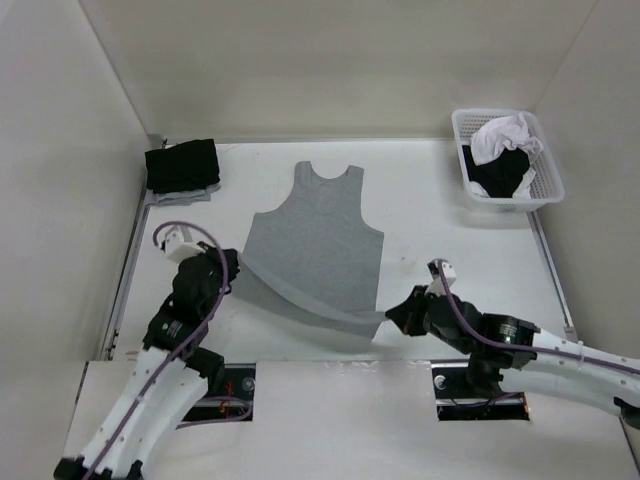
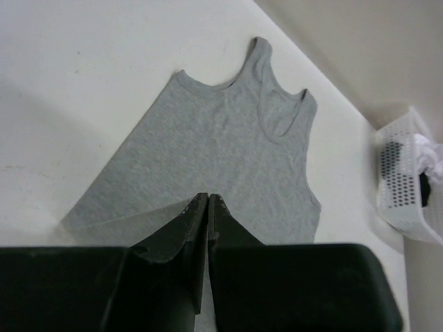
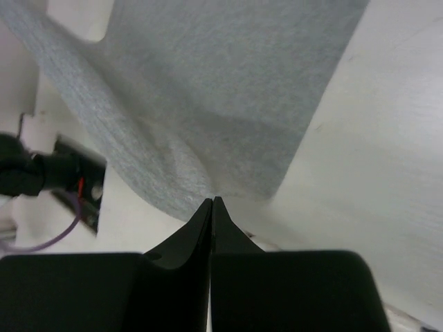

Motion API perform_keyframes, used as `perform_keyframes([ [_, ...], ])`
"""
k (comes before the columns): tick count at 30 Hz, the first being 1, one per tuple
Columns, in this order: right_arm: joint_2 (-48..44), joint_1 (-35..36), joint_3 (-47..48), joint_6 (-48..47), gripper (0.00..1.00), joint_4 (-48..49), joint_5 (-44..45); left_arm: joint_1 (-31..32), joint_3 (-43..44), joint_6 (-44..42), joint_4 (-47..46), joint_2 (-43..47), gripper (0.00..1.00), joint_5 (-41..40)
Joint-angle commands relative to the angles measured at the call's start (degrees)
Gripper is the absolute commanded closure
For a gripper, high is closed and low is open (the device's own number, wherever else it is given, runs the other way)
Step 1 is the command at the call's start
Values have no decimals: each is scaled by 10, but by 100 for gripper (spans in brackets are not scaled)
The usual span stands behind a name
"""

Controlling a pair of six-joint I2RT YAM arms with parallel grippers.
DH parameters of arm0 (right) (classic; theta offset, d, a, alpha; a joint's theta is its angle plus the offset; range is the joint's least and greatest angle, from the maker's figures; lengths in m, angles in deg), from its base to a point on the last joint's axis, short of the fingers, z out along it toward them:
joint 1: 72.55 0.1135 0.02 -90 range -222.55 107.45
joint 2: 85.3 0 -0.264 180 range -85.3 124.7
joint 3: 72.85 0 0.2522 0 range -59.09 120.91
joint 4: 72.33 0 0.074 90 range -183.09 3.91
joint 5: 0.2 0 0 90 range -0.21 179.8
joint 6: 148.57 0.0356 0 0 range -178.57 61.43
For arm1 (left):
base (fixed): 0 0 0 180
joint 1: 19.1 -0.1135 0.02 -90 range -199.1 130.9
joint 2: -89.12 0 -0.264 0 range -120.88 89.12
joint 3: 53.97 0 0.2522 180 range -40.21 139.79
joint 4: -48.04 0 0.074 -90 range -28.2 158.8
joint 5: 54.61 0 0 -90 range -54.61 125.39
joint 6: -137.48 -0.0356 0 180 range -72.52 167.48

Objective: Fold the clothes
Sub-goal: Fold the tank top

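The clothes, a plain grey sleeveless top [image 1: 318, 240], lie flat in the middle of the table with the neck towards the far side. The bottom hem is raised off the table as a band stretched between both grippers. My left gripper [image 1: 236, 268] is shut on the hem's left corner. My right gripper [image 1: 390, 316] is shut on the hem's right corner. In the left wrist view the top [image 2: 221, 152] spreads beyond the shut left gripper [image 2: 208, 197]. In the right wrist view the fabric [image 3: 228, 90] rises from the tips of the shut right gripper [image 3: 212, 200].
A white perforated basket [image 1: 548, 195] at the back right holds a white garment [image 1: 505, 135] and black ones. A folded black stack [image 1: 182, 165] lies in the back left corner. White walls enclose the table on three sides. The basket [image 2: 408, 200] also shows in the left wrist view.
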Motion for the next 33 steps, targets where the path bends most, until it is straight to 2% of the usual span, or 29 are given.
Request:
perform_keyframes([
  [1,62,-93,68,-52,100,50,23,-11,43,-11,-151,-127,97,-19],
  [6,199,-333,136,-173,100,180,-132,-49,129,-24,-298,-332,97,-21],
  [9,285,-429,192,-191,100,236,-192,-69,194,-20,-355,-446,97,-20],
  [16,511,-551,371,-210,100,287,-273,-93,403,-35,-384,-719,97,-11],
  [24,815,-603,657,-212,100,265,-292,-116,650,-41,-335,-965,95,4],
  [26,878,-610,713,-203,94,272,-286,-125,702,-37,-322,-1013,86,18],
  [27,901,-610,732,-194,87,277,-283,-130,715,-35,-325,-1024,77,26],
  [29,918,-611,745,-182,64,291,-288,-135,714,-31,-335,-1018,59,44],
  [31,887,-610,708,-182,50,306,-285,-132,669,-37,-359,-976,46,54],
  [33,834,-597,641,-184,44,327,-274,-118,584,-47,-396,-910,45,50],
])
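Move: Both closed grippers already hold the hem corners above the near end of the tank top. From the left hand, the left shoulder strap lies about 36 cm ahead, 13 cm right and 15 cm below, and the black stack some 36 cm ahead and 20 cm left, 13 cm below. From the right hand, the right shoulder strap lies about 43 cm ahead, 7 cm left and 10 cm below; the white basket is roughly 45 cm ahead and 35 cm right, 6 cm below. Carry the pinched hem forward with both grippers together over the body of the tank top to its shoulder straps, the left hand going nearly 40 cm and sinking some 6 by the end, the right about 47 cm in an arc that rises then sinks back level, veering slightly right as its wrist turns clockwise. At the far end open both grippers about halfway to let go of the corners. ##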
